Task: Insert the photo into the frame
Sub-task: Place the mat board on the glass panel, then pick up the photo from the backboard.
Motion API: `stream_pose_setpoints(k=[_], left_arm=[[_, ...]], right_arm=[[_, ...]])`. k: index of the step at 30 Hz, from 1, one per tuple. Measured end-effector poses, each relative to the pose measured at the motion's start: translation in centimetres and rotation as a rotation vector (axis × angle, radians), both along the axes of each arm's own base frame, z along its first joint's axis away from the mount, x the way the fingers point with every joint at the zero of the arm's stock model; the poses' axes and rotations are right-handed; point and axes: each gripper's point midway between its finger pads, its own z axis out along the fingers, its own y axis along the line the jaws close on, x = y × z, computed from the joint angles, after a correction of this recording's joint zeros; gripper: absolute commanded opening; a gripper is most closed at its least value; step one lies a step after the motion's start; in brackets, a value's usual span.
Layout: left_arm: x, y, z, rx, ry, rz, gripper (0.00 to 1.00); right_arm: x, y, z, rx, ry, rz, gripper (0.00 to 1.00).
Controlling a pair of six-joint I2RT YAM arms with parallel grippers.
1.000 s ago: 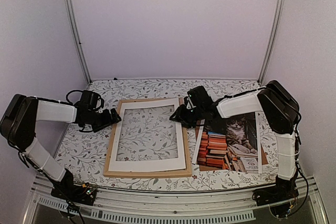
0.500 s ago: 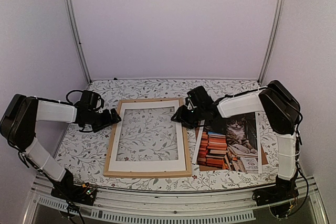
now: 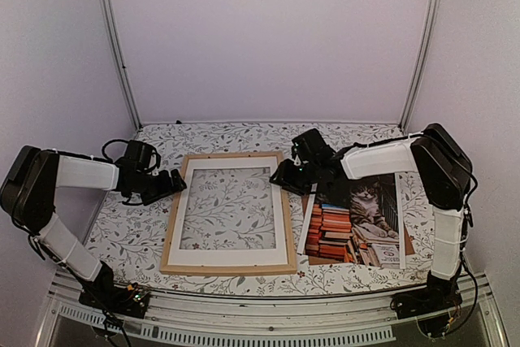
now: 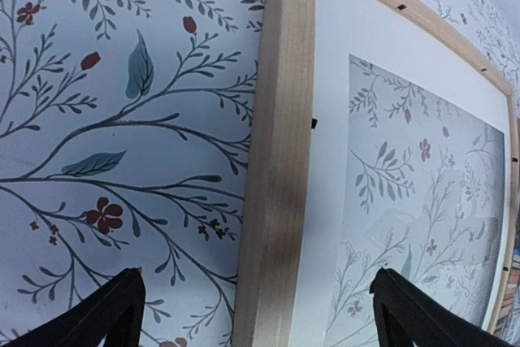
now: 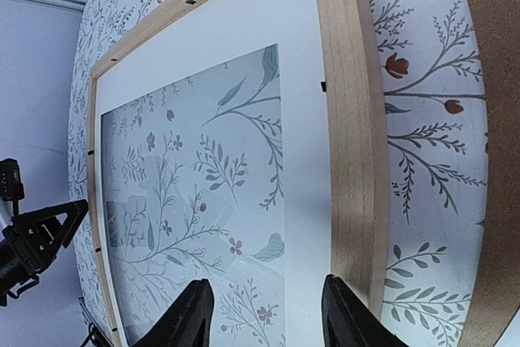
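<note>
The frame [image 3: 228,268] of light wood lies flat at the table's middle, with a white mat [image 3: 279,219] inside it. The photo [image 3: 357,219], a tabby cat among red and orange books, lies just right of the frame. My left gripper [image 3: 176,182] is open at the frame's far left side, its jaws [image 4: 260,318] straddling the wooden rail [image 4: 276,160] without touching. My right gripper [image 3: 281,176] is open over the far right corner. Its jaws [image 5: 264,318] hang above the mat strip [image 5: 301,160] beside the right rail [image 5: 349,119] and hold nothing.
A brown backing board [image 3: 409,243] lies under the photo, and its edge [image 5: 491,38] shows beside the frame. The floral tablecloth [image 3: 130,233] covers the table. Metal posts [image 3: 114,38] stand at the back corners, and a rail [image 3: 244,302] runs along the near edge.
My right gripper has opened wider and drawn back a little to the right. The mat's far right corner now lies flat inside the frame. The left arm has hardly moved.
</note>
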Motion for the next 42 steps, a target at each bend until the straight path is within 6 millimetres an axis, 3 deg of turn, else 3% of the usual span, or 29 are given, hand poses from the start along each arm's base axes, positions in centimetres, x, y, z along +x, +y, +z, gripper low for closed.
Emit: stream_pose_setpoints(k=[10,15,22,33,37,42], left_arm=[[0.2,0.2,1.0,0.008,-0.029,0.010,1.00],[0.4,0.2,2.6,0.002,-0.074,0.007,1.00],[0.3,-1.1,5.7,-0.011,-0.163,-0.039,1.00],[-1.1,-8.4,11.2,-0.052,-0.304,-0.229,1.00],[-1.4,-12.3,12.8,-0.066,-0.336,-0.309,1.00],[-2.2,-18.1,12.4,-0.061,-0.323,-0.422,1.00]], right_arm=[[0.2,-1.9,1.4,-0.050,-0.057,-0.025,0.49],[-0.4,-4.8,0.6,-0.092,-0.049,-0.042,0.50],[-0.7,-13.2,0.4,-0.171,-0.047,-0.148,0.60],[-2.0,-30.4,1.1,-0.256,-0.044,-0.442,0.79],[-2.4,-34.1,1.6,-0.278,-0.051,-0.509,0.82],[-3.2,-37.1,0.8,-0.302,-0.024,-0.551,0.87]])
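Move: Some 20 cm to the right of the right hand and 11 cm back lies the middle of the photo, a few centimetres lower, with the brown backing board beneath it at nearly the same spot. The frame with the mat board already in it is centred about 13 cm left and 11 cm back from that hand. From the left hand the photo is roughly 49 cm right and 10 cm back, and the frame and mat board are 16 cm right and 10 cm back. Leaving the mat board and frame, the right hand sweeps about 37 cm right across the photo at nearly the same height, to its right edge near the far end, turning clockwise some 30 degrees while its half-open fingers spread wide. The left hand first rises about 12 cm with its wrist tipping up, then swings 18 cm right over the frame towards the photo, turning clockwise, fingers still wide open. ##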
